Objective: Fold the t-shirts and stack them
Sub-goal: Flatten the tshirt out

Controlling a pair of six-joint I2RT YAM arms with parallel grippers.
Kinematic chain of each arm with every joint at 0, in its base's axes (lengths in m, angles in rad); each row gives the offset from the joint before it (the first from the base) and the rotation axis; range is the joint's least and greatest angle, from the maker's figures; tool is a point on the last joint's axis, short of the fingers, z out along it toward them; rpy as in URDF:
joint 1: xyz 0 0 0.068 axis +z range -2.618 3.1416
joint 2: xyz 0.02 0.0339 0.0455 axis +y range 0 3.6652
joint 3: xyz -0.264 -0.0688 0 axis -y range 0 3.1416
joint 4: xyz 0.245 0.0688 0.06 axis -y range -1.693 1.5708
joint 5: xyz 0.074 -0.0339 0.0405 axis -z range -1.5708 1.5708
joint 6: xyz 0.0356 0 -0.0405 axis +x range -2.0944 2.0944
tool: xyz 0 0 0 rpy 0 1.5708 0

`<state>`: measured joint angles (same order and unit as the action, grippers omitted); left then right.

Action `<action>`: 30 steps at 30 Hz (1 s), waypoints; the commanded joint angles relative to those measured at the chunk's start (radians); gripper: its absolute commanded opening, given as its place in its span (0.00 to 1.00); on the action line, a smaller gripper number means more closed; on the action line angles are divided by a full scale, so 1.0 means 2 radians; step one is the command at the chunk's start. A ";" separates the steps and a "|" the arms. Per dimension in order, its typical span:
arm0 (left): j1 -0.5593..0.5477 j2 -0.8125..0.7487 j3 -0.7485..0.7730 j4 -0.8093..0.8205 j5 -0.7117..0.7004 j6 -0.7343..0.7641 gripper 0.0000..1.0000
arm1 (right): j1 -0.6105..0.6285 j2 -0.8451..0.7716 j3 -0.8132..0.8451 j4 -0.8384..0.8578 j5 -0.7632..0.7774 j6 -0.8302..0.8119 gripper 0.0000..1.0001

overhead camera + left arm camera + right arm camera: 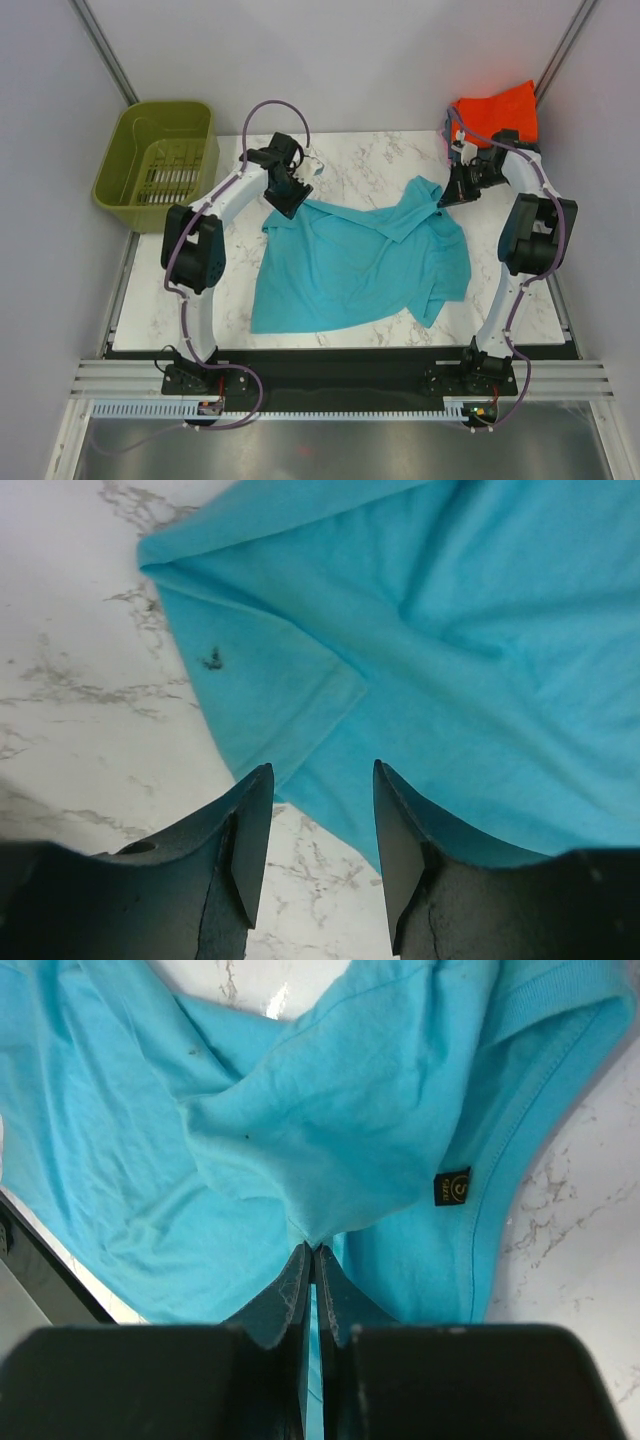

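Note:
A teal t-shirt [350, 262] lies crumpled and partly spread on the marble table [360, 160]. My right gripper [447, 197] is at the shirt's far right part. In the right wrist view it [315, 1248] is shut on a pinched fold of teal cloth [300, 1140], next to the collar with its small black size label [452, 1186]. My left gripper [293, 203] hovers at the shirt's far left corner. In the left wrist view it [320, 780] is open, with bare marble and the hem of the shirt [420, 660] between its fingers. An orange-red t-shirt [500, 110] lies folded at the far right corner.
An olive-green plastic basket [160, 160] stands on the table's far left corner. Grey walls close in the back and both sides. The table's front edge [340, 348] runs just beyond the arm bases.

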<state>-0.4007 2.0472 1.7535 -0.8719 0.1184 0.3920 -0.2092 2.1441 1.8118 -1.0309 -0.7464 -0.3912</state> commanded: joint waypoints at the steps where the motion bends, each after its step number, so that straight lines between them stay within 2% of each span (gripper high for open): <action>1: -0.001 0.013 0.001 0.039 -0.089 0.012 0.52 | 0.006 -0.021 0.026 0.010 -0.022 0.005 0.09; 5: -0.003 0.039 0.020 0.040 -0.107 0.021 0.51 | 0.009 -0.012 0.030 0.011 -0.025 0.008 0.09; 20: -0.034 0.060 0.027 0.027 -0.083 0.017 0.49 | 0.010 -0.012 0.023 0.016 -0.022 0.011 0.09; 30: -0.036 0.092 0.034 0.019 -0.078 0.015 0.47 | 0.010 -0.010 0.022 0.017 -0.016 0.011 0.09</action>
<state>-0.4732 2.2066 1.7836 -0.8307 -0.0467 0.4053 -0.1925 2.1441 1.8339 -1.0092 -0.7616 -0.3695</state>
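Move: Some 8 cm below the left hand, about 1 cm ahead and 2 cm to its left, lies the folded sleeve flap of the blue t-shirt. The shirt's folded top edge runs about 4 cm ahead and 4 cm to the hand's right, and the green basket sits roughly 28 cm left and 10 cm ahead. From the right hand, already pinching a gathered piece of the shirt in the air, that flap lies about 30 cm left, 1 cm back and 9 cm lower. Sinking about 6 cm towards the sleeve flap, the left hand first swings a couple of centimetres forward and left, then slides some 3 cm back to the right, and finally drops again, half-open fingers tilting about 10 degrees nearer to straight down. The right hand keeps its pinch on the shirt, easing it up and forward by only about a centimetre. ##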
